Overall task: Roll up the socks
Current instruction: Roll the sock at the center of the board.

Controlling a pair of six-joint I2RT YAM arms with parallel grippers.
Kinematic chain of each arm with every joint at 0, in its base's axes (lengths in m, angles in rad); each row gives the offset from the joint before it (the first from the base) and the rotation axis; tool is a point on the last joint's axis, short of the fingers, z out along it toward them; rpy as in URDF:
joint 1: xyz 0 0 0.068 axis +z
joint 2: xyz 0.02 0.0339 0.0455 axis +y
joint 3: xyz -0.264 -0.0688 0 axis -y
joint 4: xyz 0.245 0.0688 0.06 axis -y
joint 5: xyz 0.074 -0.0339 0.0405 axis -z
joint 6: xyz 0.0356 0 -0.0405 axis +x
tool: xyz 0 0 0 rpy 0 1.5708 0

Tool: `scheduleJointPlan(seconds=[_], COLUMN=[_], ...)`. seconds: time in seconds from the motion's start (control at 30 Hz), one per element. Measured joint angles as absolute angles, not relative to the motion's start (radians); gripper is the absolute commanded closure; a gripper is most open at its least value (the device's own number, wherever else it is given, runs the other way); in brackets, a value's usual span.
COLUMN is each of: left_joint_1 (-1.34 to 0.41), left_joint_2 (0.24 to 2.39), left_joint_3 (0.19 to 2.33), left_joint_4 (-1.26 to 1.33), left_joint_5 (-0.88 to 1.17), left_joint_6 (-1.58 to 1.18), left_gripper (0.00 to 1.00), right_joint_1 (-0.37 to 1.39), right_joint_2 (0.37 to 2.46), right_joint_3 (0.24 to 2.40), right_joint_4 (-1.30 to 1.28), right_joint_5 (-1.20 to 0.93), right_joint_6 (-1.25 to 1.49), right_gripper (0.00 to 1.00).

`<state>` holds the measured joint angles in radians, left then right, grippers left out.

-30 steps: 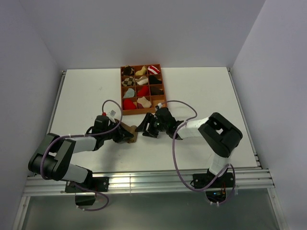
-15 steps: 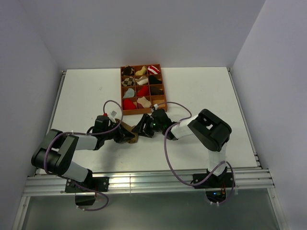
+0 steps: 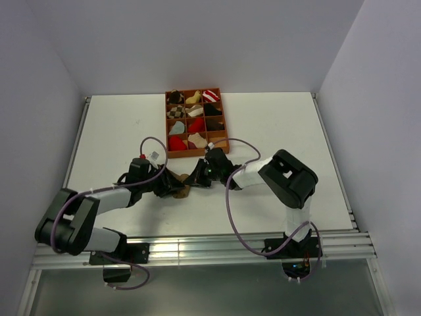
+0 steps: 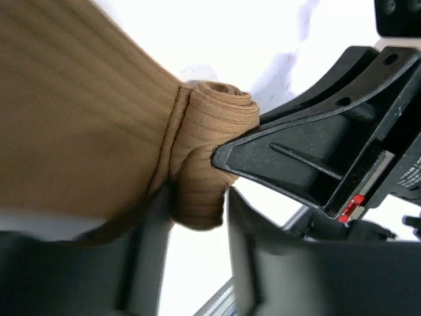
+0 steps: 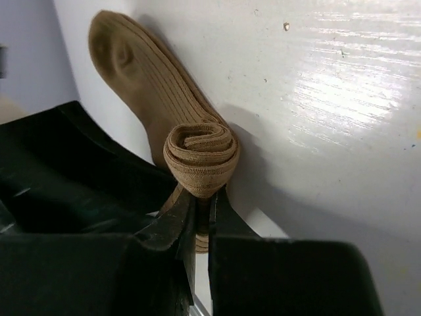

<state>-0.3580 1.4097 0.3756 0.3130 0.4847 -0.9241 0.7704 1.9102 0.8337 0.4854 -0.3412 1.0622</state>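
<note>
A plain brown sock lies on the white table, its near end wound into a tight roll; the flat part stretches away behind it. In the top view the sock shows as a small brown patch between the two grippers. My right gripper is shut, pinching the underside of the roll. My left gripper stands open, its fingers either side of the roll's end with a gap showing. The right gripper's black fingers press in from the right in the left wrist view.
A brown wooden tray with several compartments holding rolled socks stands just behind the grippers, mid-table. Both grippers meet close in front of its near edge. The table's metal front rail runs by the arm bases.
The right gripper moved left to the sock and closed on the roll. The left gripper's jaws, shut on the sock before, have opened.
</note>
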Motion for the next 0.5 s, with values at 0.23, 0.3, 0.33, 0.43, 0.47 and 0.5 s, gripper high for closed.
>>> scheduleJointPlan(seconds=[0.23, 0.3, 0.33, 0.43, 0.47, 0.5], left_joint_1=[-0.426, -0.466, -0.484, -0.577, -0.619, -0.657], left_joint_2=[1.146, 1.069, 1.043, 0.983, 0.976, 0.976], left_joint_3=[0.411, 0.417, 0.419, 0.428, 0.434, 0.443], left_joint_4=[0.061, 0.005, -0.014, -0.058, -0.074, -0.084], left_joint_5=[0.257, 0.171, 0.141, 0.01, -0.039, -0.079], left_joint_6=[-0.849, -0.835, -0.829, -0.809, -0.804, -0.797], left_gripper=[0.36, 0.37, 0.37, 0.37, 0.37, 0.37], right_joint_1=[0.774, 0.774, 0.775, 0.775, 0.775, 0.775], right_joint_2=[1.876, 1.876, 1.876, 1.879, 1.882, 1.888], right_joint_3=[0.982, 1.034, 1.059, 1.116, 1.132, 1.151], right_joint_4=[0.132, 0.032, -0.016, -0.138, -0.17, -0.204], right_joint_5=[-0.295, -0.279, -0.27, -0.248, -0.244, -0.24], right_joint_6=[0.954, 0.927, 0.915, 0.889, 0.884, 0.88], right_gripper=[1.0, 1.0, 1.0, 1.0, 1.0, 1.0])
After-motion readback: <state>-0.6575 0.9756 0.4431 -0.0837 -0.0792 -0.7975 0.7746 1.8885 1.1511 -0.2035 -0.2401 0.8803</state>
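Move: The sock's rolled end sits right at both hands: about 2 cm to the right of the left hand point and level with it, and about 1 cm to the left of and 1 cm nearer than the right hand, whose fingers already pinch it. From the right hand, the flat part of the sock spreads some 3 cm ahead and 6 cm left, about 2 cm lower. The sock box stands roughly 20 cm ahead and 3 cm right of it. Upward, some 5 cm, the left hand comes free of the rolled end, its already parting fingers spreading wider as it swings to point more forward, drifting left and then partly back. The right hand keeps its pinch on the roll, tips its fingers about 20 degrees steeper towards the table and draws about 2 cm to the right. ##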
